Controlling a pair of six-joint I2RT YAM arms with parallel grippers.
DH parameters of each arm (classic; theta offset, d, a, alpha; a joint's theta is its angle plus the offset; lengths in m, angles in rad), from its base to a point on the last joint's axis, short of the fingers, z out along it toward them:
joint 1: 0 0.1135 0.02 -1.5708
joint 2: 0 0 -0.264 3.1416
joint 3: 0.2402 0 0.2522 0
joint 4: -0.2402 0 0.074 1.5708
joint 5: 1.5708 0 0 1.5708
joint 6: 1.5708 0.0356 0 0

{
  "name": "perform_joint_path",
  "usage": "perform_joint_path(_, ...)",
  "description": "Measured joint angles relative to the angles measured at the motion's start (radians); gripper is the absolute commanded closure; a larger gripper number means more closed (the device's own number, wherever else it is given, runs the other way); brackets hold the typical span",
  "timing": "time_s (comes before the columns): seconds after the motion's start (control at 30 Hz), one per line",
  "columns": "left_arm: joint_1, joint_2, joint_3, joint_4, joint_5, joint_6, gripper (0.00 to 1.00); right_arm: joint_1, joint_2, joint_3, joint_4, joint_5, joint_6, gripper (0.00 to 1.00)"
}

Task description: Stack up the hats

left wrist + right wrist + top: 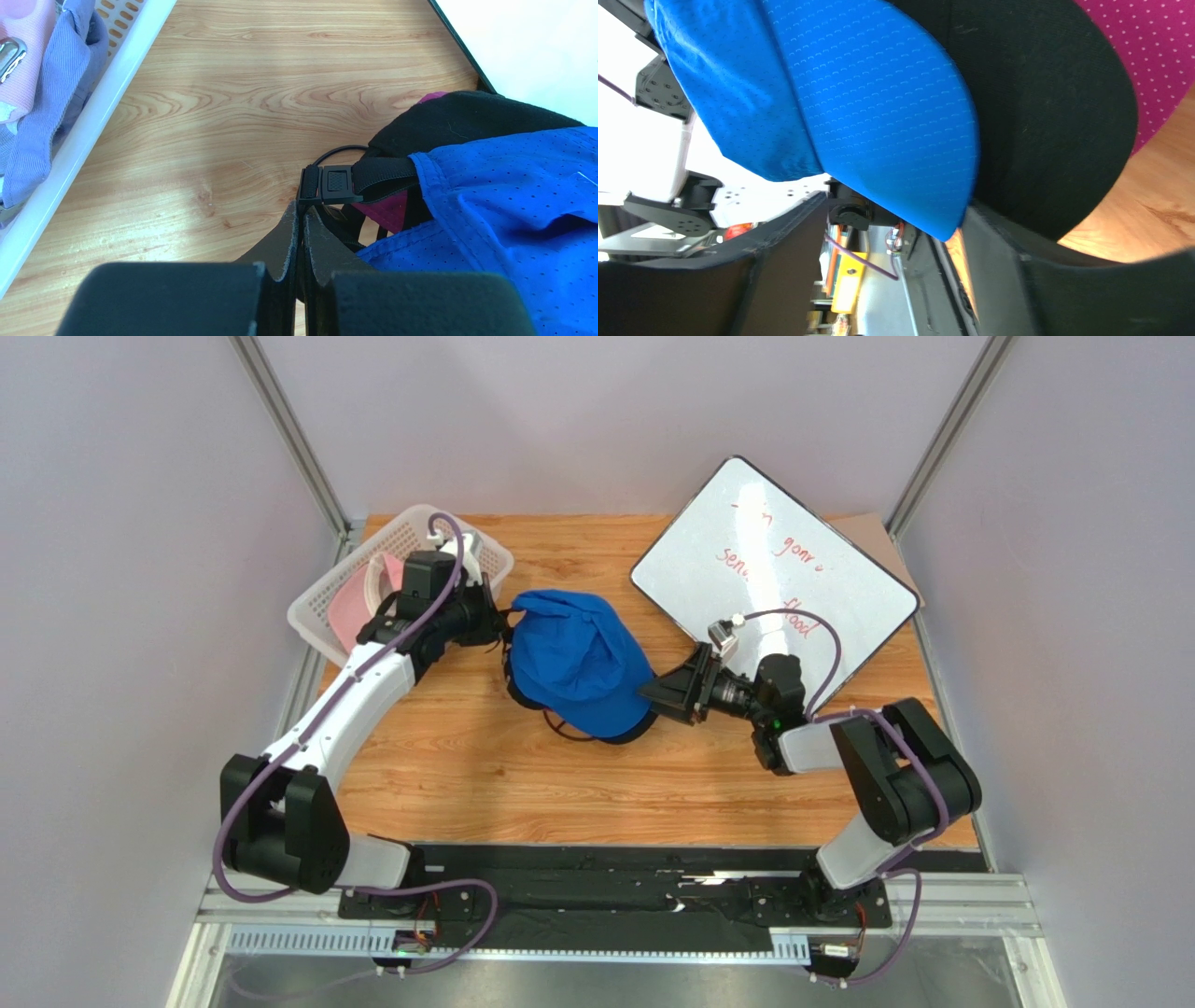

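Note:
A royal blue hat (578, 658) lies on top of a pile held up above the middle of the table, over a black hat (463, 119) and a magenta hat (382, 210). My left gripper (501, 627) is at the back of the pile, its jaws closed (303, 210) on the black hat's back strap by the buckle (330, 185). My right gripper (654, 693) is open at the brim side. The blue brim's edge (934, 210) hangs between its fingers (896, 210), with the black brim (1046, 105) and magenta brim (1151, 49) behind. A light pink hat (351, 609) and a lavender hat (49, 119) lie in the basket.
The white mesh basket (316, 602) stands at the back left, its wall (91, 119) close to my left gripper. A whiteboard with red writing (772, 567) lies at the back right. A thin black wire loop (335, 151) shows under the pile.

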Motion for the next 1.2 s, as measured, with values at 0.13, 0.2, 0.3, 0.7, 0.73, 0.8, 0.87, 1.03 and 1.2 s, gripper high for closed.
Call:
perform_joint_path(0.13,0.000,-0.001,0.000,0.000,0.000,0.000,1.00,0.004,0.043,-0.023,0.119,0.000,0.072,0.65)
perform_joint_path(0.2,0.000,-0.002,0.000,0.000,0.000,0.000,1.00,0.005,0.050,-0.026,0.159,0.000,0.098,0.81)
perform_joint_path(0.3,0.000,-0.006,0.000,0.000,0.000,0.000,1.00,0.005,0.049,-0.026,0.205,-0.001,0.125,0.90)
perform_joint_path(0.7,0.000,-0.122,0.000,-0.026,-0.016,0.004,1.00,0.002,-0.147,-0.024,0.142,0.022,0.139,1.00)
perform_joint_path(0.73,0.000,-0.127,0.003,-0.032,-0.019,0.005,1.00,-0.001,-0.172,-0.021,0.117,0.024,0.134,1.00)
perform_joint_path(0.8,0.000,-0.127,0.011,-0.036,-0.024,0.008,1.00,-0.004,-0.221,-0.008,0.045,0.033,0.119,1.00)
perform_joint_path(0.87,0.000,-0.124,0.020,-0.044,-0.024,0.009,1.00,-0.010,-0.265,0.014,-0.040,0.043,0.104,1.00)
perform_joint_path(1.03,0.000,-0.104,0.040,-0.048,-0.024,0.013,1.00,-0.056,-0.333,0.053,-0.205,0.059,0.074,1.00)
perform_joint_path(1.2,0.000,-0.073,0.040,-0.054,-0.026,0.019,1.00,-0.092,-0.299,0.060,-0.302,0.054,0.061,1.00)
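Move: The right hand, gaping around the outer edge of the blue hat's brim, has the hat's middle about 5 cm ahead and 10 cm left, a little above. The black hat beneath is some 4 cm ahead, 9 cm left and slightly lower than this hand; the whiteboard's middle is about 18 cm ahead and 19 cm right, near table level. From the left hand, already holding the blue hat's strap, the blue hat is 5 cm back and 11 cm right, the black one 6 back, 12 right, the basket 8 ahead, 17 left. The right fingers shut on the blue brim's edge and pinch it, then that hand lifts about 9 cm, swings some 3 cm right and a little forward while sinking back 2–3 cm, turning about 10 degrees clockwise. Keeping its grip on the strap, the left hand rises with it by nearly 5 cm, drawing back slightly, then starts down again. ##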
